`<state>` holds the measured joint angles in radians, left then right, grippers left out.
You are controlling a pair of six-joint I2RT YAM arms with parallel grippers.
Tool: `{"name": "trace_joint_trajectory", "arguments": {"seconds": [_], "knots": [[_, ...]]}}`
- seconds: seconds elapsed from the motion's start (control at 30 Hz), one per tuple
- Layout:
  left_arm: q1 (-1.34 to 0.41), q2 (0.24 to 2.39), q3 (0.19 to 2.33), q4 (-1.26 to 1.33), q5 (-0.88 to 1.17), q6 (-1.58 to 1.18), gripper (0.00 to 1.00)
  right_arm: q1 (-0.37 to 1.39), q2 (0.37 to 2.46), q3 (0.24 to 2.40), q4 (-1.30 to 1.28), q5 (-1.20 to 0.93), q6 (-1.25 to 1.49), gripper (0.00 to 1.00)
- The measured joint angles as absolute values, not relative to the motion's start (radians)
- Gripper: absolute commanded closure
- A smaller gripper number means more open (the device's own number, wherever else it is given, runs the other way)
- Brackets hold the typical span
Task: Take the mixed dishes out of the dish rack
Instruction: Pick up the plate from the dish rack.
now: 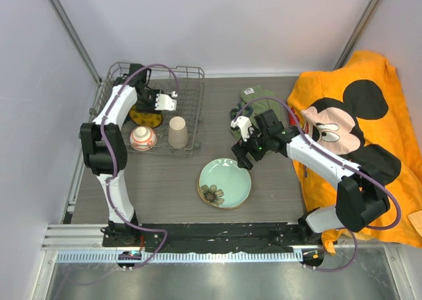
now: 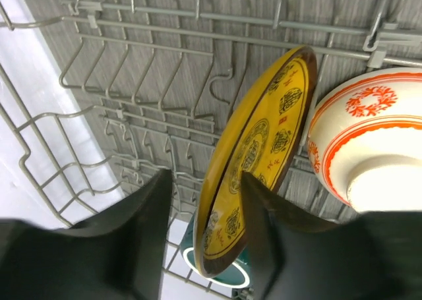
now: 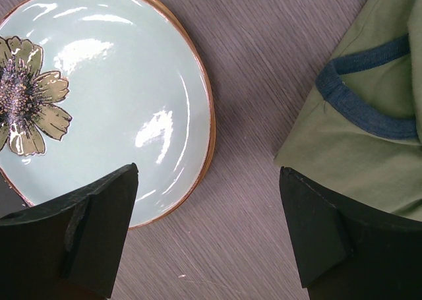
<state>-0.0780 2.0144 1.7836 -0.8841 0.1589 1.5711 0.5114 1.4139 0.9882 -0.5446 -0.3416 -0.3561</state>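
The grey wire dish rack (image 1: 192, 70) stands at the far left. In it a small yellow patterned plate (image 1: 146, 118) stands on edge, next to a red-and-white bowl (image 1: 143, 138) and a beige cup (image 1: 177, 132). My left gripper (image 1: 160, 102) reaches into the rack. In the left wrist view its jaws straddle the yellow plate (image 2: 264, 135): one finger (image 2: 264, 221) lies against the plate's face, the other stands a little off its back. A dark green mug (image 2: 232, 275) peeks out below. A pale green plate (image 1: 227, 178) lies on the table. My right gripper (image 1: 242, 140) hovers open beside it.
An olive-green cloth (image 1: 254, 97) lies behind the right gripper, and in the right wrist view it (image 3: 369, 148) is right of the plate (image 3: 119, 82). A large orange cartoon-mouse cloth (image 1: 369, 115) covers the table's right side. Rack prongs (image 2: 132, 49) surround the yellow plate.
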Motion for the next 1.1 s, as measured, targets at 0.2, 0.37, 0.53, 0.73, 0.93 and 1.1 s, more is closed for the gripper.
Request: {"name": "trace_joint_trajectory", "arguments": {"seconds": [0.2,0.37,0.53,0.73,0.93,1.1], "knots": [[-0.078,2.015,1.784,-0.896,0.162,1.566,0.79,0.511,1.414,0.988,-0.545,-0.342,-0.357,0.08],[-0.078,1.999,1.785,-0.934,0.160,1.546,1.00,0.511,1.414,0.988,-0.545,-0.342,-0.357,0.08],[-0.076,1.991,1.785,-0.947,0.169,1.529,1.00,0.511,1.414,0.987,-0.545,-0.342,-0.357,0.08],[-0.076,1.973,1.779,-0.937,0.174,1.497,1.00,0.511,1.414,0.987,-0.545,-0.342,-0.356,0.09],[-0.076,1.874,1.758,-0.904,0.181,1.473,1.00,0.511,1.414,0.987,-0.545,-0.343,-0.356,0.09],[-0.076,1.762,1.757,-0.892,0.210,1.412,1.00,0.511,1.414,0.987,-0.545,-0.344,-0.356,0.08]]}}
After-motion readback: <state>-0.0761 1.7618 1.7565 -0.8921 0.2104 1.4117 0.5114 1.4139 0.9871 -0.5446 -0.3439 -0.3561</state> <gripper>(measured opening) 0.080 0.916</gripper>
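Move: The yellow plate stands on edge in the rack with its upper rim already between my left fingers; its middle is about 3 cm back, 1 cm right and 5 cm below. The striped bowl sits some 11 cm straight back, the beige cup about 9 cm back and 11 cm right, and the teal mug roughly 8 cm left and 4 cm back, all some 6 cm lower. From my right hand the plate is about 18 cm ahead and 31 cm left. I close my half-open left fingers on the plate's upper rim, easing back a centimetre or two as they pinch it. After a brief hold nearly still, I lift faster and faster, about 10 cm up out of the rack, drifting slightly back, while the wrist tilts some 15 degrees, mostly swinging the fingertips outward. ##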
